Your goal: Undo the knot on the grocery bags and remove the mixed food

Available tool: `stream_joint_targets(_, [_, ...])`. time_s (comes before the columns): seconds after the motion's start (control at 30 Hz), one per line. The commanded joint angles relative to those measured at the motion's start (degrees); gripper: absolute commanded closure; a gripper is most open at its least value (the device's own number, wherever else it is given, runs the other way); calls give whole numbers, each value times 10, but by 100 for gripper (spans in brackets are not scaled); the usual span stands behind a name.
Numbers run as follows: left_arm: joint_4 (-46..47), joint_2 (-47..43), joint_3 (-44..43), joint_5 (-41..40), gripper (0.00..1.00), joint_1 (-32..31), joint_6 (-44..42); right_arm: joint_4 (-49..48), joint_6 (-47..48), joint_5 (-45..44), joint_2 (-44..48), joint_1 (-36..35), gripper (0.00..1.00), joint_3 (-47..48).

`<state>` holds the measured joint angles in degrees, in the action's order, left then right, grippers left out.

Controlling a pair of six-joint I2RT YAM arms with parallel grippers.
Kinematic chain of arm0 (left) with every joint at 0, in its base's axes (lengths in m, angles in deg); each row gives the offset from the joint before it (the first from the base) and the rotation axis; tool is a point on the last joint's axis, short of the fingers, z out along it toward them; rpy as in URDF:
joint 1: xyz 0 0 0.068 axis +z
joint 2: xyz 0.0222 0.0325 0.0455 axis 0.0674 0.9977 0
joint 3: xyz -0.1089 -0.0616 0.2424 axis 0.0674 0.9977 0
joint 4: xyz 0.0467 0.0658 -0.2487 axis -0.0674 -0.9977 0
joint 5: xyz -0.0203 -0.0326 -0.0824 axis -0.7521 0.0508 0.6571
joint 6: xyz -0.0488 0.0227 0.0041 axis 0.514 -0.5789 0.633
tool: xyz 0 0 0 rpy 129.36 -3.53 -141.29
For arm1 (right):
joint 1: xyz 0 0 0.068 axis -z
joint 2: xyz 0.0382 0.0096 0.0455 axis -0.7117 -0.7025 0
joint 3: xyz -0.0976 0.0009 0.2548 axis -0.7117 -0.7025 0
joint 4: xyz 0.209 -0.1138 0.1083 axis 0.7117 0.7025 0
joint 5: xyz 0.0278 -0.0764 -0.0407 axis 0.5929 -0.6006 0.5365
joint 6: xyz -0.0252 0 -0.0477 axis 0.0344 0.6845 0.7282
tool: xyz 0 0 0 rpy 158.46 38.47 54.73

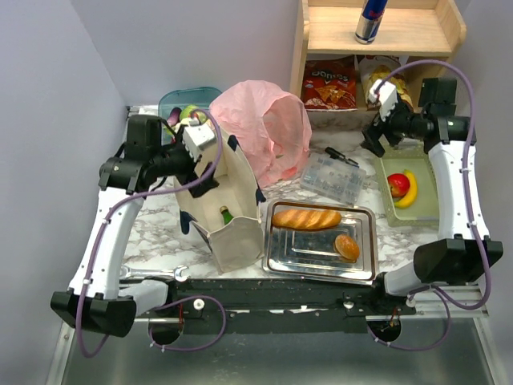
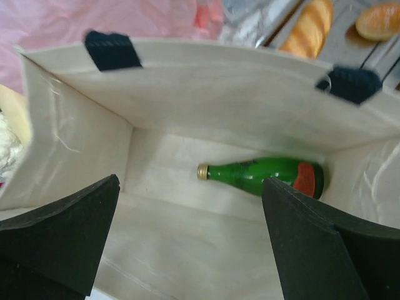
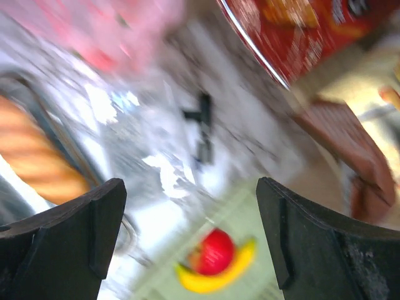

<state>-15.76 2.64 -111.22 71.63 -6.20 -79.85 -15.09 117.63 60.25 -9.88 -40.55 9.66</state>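
The beige canvas tote point(image 1: 232, 233) stands open at the front left. A green bottle point(image 2: 262, 175) lies on its floor. My left gripper point(image 2: 190, 187) hangs open over the tote's mouth point(image 1: 199, 183), holding nothing. Behind the tote, the pink plastic bag point(image 1: 260, 128) gapes open towards the right; no knot shows. My right gripper point(image 1: 374, 146) is open and empty above the table at the back right. The blurred right wrist view looks past that gripper point(image 3: 190, 187) at a red apple point(image 3: 215, 250) and a banana point(image 3: 219, 278) in a pale green tray point(image 1: 429, 210).
A metal tray point(image 1: 321, 261) holds a baguette point(image 1: 306, 217) and a bun point(image 1: 346, 246). A clear plastic box point(image 1: 333, 178) and a black tool point(image 1: 342, 156) lie mid-table. A teal tub point(image 1: 180, 100) holds vegetables. The wooden shelf point(image 1: 385, 40) carries a red chip bag point(image 1: 329, 84) and a can point(image 1: 369, 20).
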Motion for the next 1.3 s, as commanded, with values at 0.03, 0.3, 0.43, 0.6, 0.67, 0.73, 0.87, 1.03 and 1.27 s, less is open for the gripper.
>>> stream_joint_targets(0.03, [-89, -69, 95, 44, 3, 0, -219, 64, -303, 148, -20, -100, 10, 74])
stream_joint_targets(0.3, [-164, -129, 229, -8, 6, -122, -353, -110, -468, 74, -45, -307, 10, 40])
stream_joint_targets(0.43, [-102, -176, 278, 12, 5, -196, -295, -136, -499, 49, -93, -381, 10, 89])
stream_joint_targets(0.6, [-10, -169, 291, -33, 5, -272, -232, -129, -479, 16, -156, -452, 10, 123])
stream_joint_targets(0.67, [-5, -157, 267, -35, 5, -273, -207, -122, -475, 2, -176, -464, 10, 135])
stream_joint_targets(0.73, [-7, -158, 247, -41, 4, -267, -190, -124, -473, -3, -184, -469, 10, 139])
stream_joint_targets(0.87, [-10, -191, 261, -19, 3, -233, -211, -136, -471, -5, -185, -485, 9, 135])
stream_joint_targets(1.03, [-4, -214, 275, -22, 3, -223, -220, -143, -470, -9, -191, -500, 9, 158])
stream_joint_targets(1.27, [32, -182, 199, 83, 2, -54, -78, -148, -492, -14, -217, -516, 7, 231])
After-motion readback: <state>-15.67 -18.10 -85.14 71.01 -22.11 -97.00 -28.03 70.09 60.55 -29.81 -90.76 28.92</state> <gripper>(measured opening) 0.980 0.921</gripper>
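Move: The green bottle lies in the tote bag, about 9 cm back, 7 cm right and 24 cm below the left hand; the bag's mouth is right under that hand, some 8 cm down. The pink bag stands 16 cm ahead and 15 cm right of it. From the right hand the bottle is about 20 cm back, 41 cm left and 24 cm down, with the parts box 5 cm back and 9 cm left, nearly 28 cm below. Sweep the open right gripper some 38 cm left and 10 cm back, past the pink bag to the tote bag's right-hand side, swinging its fingers round to point left. Meanwhile dip the open left gripper back and down about 13 cm into the tote's mouth, turning clockwise, dragging the bag along; then ease it up some 4 cm, partly turning back. ##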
